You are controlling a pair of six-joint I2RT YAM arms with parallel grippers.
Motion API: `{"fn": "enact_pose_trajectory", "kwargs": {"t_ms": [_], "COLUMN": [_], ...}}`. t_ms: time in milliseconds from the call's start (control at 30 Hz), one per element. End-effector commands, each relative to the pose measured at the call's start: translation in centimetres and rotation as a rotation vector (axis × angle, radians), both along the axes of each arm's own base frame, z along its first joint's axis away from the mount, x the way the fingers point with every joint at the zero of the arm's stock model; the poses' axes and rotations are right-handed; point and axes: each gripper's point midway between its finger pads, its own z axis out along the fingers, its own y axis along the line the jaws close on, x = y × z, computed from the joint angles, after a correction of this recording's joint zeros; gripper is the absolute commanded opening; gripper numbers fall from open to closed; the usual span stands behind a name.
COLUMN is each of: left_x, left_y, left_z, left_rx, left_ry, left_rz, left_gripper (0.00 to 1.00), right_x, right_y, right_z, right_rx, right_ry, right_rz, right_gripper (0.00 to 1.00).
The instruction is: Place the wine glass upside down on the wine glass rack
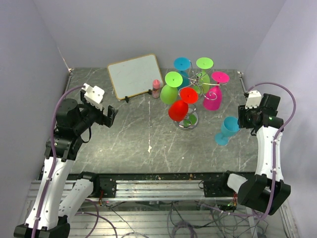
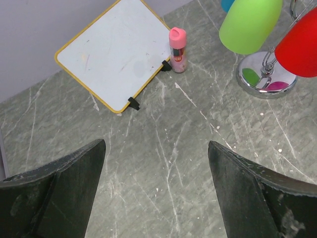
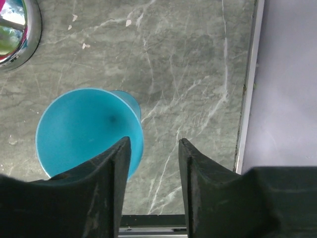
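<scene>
A blue wine glass stands on the table at the right; in the right wrist view the glass fills the lower left. My right gripper hovers just right of it. Its jaws are partly apart with only bare table between them, and the left finger overlaps the glass's rim. The wine glass rack, silver wire on a shiny round base, carries several coloured glasses hanging upside down. My left gripper is wide open over bare table at the left.
A yellow-framed whiteboard leans at the back, with a small pink bottle beside it. The table's right edge rail and the wall lie close to my right gripper. The rack's base shows at the left wrist view's top right.
</scene>
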Motion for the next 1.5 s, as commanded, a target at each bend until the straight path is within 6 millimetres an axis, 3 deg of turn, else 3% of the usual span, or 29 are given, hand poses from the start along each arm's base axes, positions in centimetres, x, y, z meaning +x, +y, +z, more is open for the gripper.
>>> {"fn": "enact_pose_trajectory", "kwargs": {"t_ms": [0, 433, 600, 700, 867, 967, 1067, 1200, 1467], "left_x": [0.4, -0.1, -0.2, -0.3, -0.3, -0.3, -0.4, -0.7, -1.0], "left_y": [-0.4, 0.2, 0.5, 0.6, 0.7, 0.9, 1.3, 2.0, 2.9], "left_z": [0.6, 1.0, 1.1, 1.2, 1.4, 1.5, 2.1, 3.6, 5.7], "left_rx": [-0.003, 0.001, 0.004, 0.007, 0.003, 0.0, -0.008, -0.027, -0.069], "left_ry": [-0.035, -0.059, -0.063, -0.071, -0.074, -0.076, -0.091, -0.131, -0.15], "left_rz": [-0.028, -0.013, -0.004, -0.001, 0.007, 0.019, 0.042, 0.093, 0.155], "left_gripper": [0.94, 0.94, 0.94, 0.94, 0.94, 0.94, 0.95, 0.97, 0.97], "right_x": [0.0, 0.4, 0.3, 0.5, 0.6, 0.6, 0.8, 1.3, 2.4], "right_y": [0.0, 0.7, 0.8, 0.8, 1.0, 0.8, 0.5, -0.4, -3.1], "right_z": [-1.0, -1.9, -2.0, -1.8, -1.1, -0.1, 2.0, 6.2, 18.6], "right_rx": [0.017, 0.063, 0.068, 0.07, 0.07, 0.048, 0.024, -0.036, -0.192], "right_ry": [0.014, 0.053, 0.056, 0.052, 0.033, 0.005, -0.037, -0.127, -0.39], "right_rz": [0.002, 0.036, 0.04, 0.043, 0.053, 0.046, 0.038, 0.014, -0.109], "right_gripper": [0.4, 0.2, 0.17, 0.14, 0.01, 0.0, 0.0, 0.0, 0.0]}}
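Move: The blue glass stands upright just left of the right hand, its axis some 4 cm to the left and level fore-and-aft, its middle about 8 cm below; its right rim already lies between the half-closed fingers. From this hand the rack is about 12 cm ahead, 21 cm left, its middle level; the hanging magenta glass is 12 cm ahead, 13 left, 7 above. From the left hand the blue glass is roughly 52 cm right, 4 ahead, 22 below. Sink the right gripper about 2 cm over the near-side wall of the blue glass on the right, one finger inside the bowl, and close the fingers to pinch the rim. Then lift it quickly some 13 cm, a little forward and right, tipping the fingers up by about 15 degrees. Let the empty left gripper rise a couple of centimetres, easing left. ##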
